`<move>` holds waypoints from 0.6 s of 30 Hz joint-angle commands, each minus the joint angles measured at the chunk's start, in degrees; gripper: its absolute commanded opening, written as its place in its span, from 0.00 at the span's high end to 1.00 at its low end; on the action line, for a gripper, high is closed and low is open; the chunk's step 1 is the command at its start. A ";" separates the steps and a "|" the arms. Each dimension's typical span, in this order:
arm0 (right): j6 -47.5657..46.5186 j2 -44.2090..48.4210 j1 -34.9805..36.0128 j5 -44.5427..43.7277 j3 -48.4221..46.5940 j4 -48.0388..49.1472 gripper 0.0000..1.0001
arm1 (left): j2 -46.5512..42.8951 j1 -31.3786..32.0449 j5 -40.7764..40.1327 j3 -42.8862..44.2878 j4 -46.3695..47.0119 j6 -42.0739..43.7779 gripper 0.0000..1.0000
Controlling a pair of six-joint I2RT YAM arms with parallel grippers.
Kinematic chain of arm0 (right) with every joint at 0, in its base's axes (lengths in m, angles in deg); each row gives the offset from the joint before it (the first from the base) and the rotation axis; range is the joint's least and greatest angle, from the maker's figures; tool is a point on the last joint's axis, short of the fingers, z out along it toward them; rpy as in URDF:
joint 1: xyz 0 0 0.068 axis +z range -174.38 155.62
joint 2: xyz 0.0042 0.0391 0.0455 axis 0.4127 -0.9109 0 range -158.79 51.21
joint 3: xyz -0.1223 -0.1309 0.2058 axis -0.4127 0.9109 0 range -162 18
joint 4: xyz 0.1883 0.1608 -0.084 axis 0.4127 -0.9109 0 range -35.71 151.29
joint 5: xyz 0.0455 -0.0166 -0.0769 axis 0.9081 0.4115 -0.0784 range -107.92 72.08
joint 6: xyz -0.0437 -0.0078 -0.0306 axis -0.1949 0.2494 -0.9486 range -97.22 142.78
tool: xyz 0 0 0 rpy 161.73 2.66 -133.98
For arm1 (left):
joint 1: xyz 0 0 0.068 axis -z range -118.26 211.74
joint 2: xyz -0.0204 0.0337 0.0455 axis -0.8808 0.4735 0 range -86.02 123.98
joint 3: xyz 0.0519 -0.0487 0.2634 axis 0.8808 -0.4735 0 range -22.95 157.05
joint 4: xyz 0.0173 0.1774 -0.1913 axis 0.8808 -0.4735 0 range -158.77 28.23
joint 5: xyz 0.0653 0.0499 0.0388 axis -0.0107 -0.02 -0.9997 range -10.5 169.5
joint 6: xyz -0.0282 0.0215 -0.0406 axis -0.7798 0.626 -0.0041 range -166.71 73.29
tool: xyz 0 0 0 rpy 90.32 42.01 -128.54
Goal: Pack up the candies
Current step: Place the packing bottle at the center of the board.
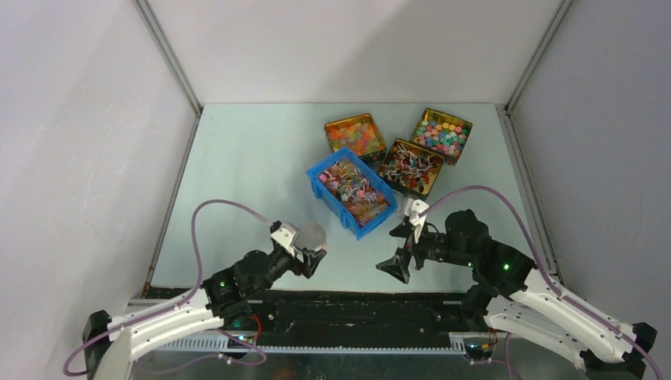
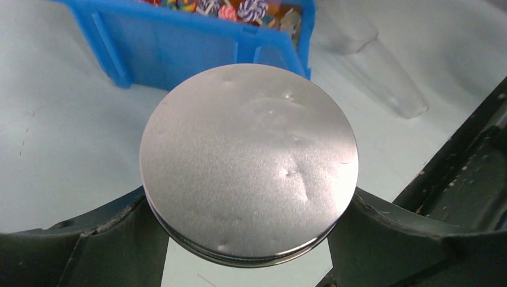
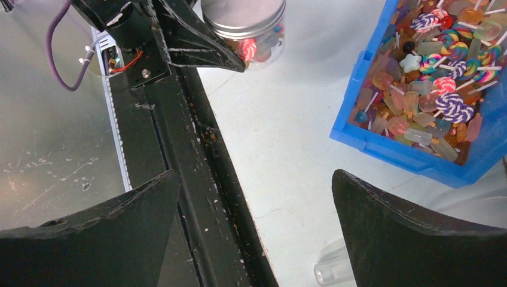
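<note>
The candies fill a blue bin mid-table, a mix of pink, red, orange and brownish sweets, some on sticks. A clear jar with a round silver lid is held in the air near the table's front edge with a few candies inside. My left gripper is shut on the jar at lid height, one finger on each side. My right gripper hovers open and empty to the jar's right, above the front edge.
Three gold tins of other sweets stand behind the bin. A clear plastic piece lies on the table by the bin's near corner. A black rail runs along the table's front edge.
</note>
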 commanded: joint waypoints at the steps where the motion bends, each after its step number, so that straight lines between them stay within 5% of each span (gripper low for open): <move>1: 1.18 -0.31 -1.10 2.11 0.28 0.49 0.00 | 4.33 -1.91 2.73 1.06 3.60 0.14 0.64; 18: 1.17 -0.75 -4.17 4.28 0.69 -0.36 0.00 | 19.59 -11.54 12.59 -3.66 19.32 -0.10 0.66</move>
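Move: The packing bottle is already between my left fingers; the open board spot I'm taking it to lies about 12 cm below this hand and some 2 cm ahead, 1 cm to the left. The blue tray's middle is roughly 16 cm ahead and 11 cm to the right, and the clear scoop about 5 cm ahead and 26 cm to the right. From my empty right hand that spot is some 6 cm ahead, 18 cm to the left and 21 cm below. I bring the packing bottle down towards the bare board on the near side of the blue tray, my left hand sinking about 6.5 cm at a steady pace and easing only a little forward. As it goes down I tip the fingertips some 10 degrees downward, and my fingers keep their hold around the bottle just under its lid. ##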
